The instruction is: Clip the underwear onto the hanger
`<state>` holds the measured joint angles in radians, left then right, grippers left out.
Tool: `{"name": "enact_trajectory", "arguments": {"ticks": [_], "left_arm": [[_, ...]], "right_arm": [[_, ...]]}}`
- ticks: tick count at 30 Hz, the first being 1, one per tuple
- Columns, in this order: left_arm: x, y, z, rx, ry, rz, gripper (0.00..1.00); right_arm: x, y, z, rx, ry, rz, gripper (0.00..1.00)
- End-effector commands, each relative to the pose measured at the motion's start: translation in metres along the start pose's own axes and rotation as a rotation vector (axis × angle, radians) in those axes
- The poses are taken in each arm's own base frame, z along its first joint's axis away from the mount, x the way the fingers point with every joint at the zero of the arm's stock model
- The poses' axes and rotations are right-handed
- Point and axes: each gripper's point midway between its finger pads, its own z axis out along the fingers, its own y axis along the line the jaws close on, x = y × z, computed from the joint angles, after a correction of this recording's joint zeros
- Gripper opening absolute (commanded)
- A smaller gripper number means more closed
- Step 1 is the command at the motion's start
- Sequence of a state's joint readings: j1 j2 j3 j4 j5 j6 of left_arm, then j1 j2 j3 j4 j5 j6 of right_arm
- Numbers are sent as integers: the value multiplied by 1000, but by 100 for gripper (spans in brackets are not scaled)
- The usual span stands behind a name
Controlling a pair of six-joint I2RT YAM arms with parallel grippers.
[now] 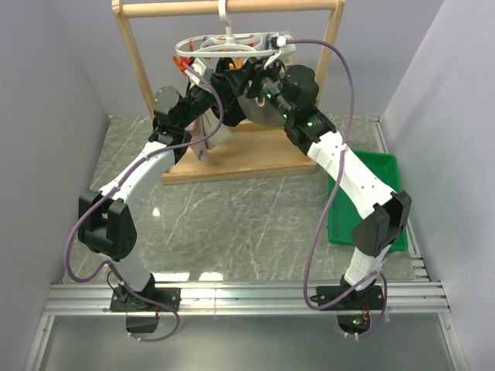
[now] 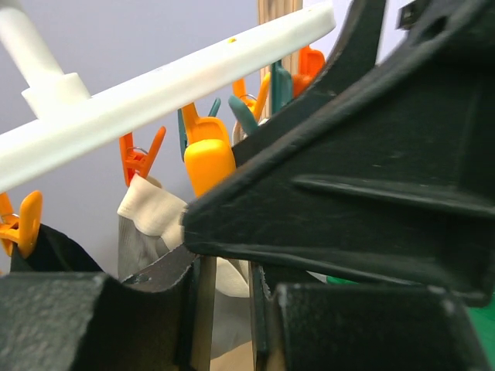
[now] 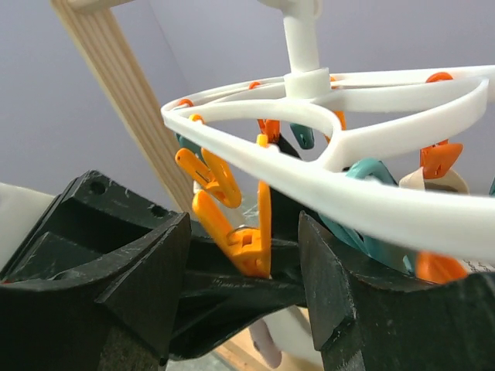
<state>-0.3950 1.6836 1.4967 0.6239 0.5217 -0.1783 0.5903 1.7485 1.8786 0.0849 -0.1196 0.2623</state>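
The white hanger [image 1: 232, 42] hangs by its hook from the wooden rack, and both arms reach up under it. In the left wrist view its ring [image 2: 155, 85] crosses overhead. The underwear's cream waistband [image 2: 155, 212] hangs from an orange peg [image 2: 139, 158] and runs down behind my left gripper [image 2: 232, 286], whose jaws stand narrowly apart. My right gripper [image 3: 244, 232] is open around another orange peg [image 3: 255, 239]. Its fingers [image 3: 325, 286] sit on either side of the peg's spread handles without pressing them. The right gripper's black body [image 2: 371, 170] fills much of the left wrist view.
The tall wooden rack frame [image 1: 135, 69] stands on a wooden base board [image 1: 247, 158]. A black garment [image 2: 46, 247] and a grey garment [image 1: 259, 112] also hang from the pegs. Several teal pegs [image 3: 371, 174] dangle nearby. A green bin [image 1: 371, 193] sits at the right.
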Motion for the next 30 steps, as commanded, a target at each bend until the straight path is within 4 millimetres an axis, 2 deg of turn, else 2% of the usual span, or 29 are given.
{"name": "enact_trajectory", "arguments": {"ticks": [1,12,15,18,22,23,24,27,30], "left_arm": [[-42,-35,-1,152,-75,39,0],[-35,-42,-4,207,-47,10,0],[-35,-44,-4,216,-46,3,0],[-35,-44,-4,221,-43,0,0],[-35,-45,-5,234,-45,-1,0],[-36,-46,-5,237,-45,-3,1],[-35,-47,-5,244,-42,-4,1],[-35,-49,-7,261,-29,-10,11],[-35,-49,-10,256,-19,-5,23]], "right_arm": [[-30,8,5,-54,-86,11,65],[-45,20,6,-139,-131,51,64],[-49,21,7,-144,-141,59,61],[-48,21,7,-146,-140,66,53],[-46,20,9,-140,-133,73,34],[-44,18,9,-133,-127,77,23],[-44,16,10,-126,-128,81,19],[-45,16,10,-123,-126,89,0],[-47,15,10,-114,-131,98,0]]}}
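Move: Between the open right fingers hangs an orange-yellow clip, only about 1 cm ahead and 1 cm above their midpoint, level sideways. The hanger's white rim runs about 4 cm above that midpoint, also 1 cm ahead; a teal clip hangs some 5 cm to the right of the orange-yellow clip, level with it in reach. From the left hand, which already holds the underwear, the orange-yellow clip is roughly 2 cm ahead, 3 cm right and 4 cm up. Rising about 1.5 cm with a slight draw back, the right hand centres its fingers on the orange-yellow clip, rolling and turning some 5 degrees counter-clockwise, then eases forward about 1 cm while the fingers close from wide to almost shut, pinching the clip's two legs. The left hand keeps its grip on the underwear, creeping back about 1 cm and turning some 5 degrees clockwise. ##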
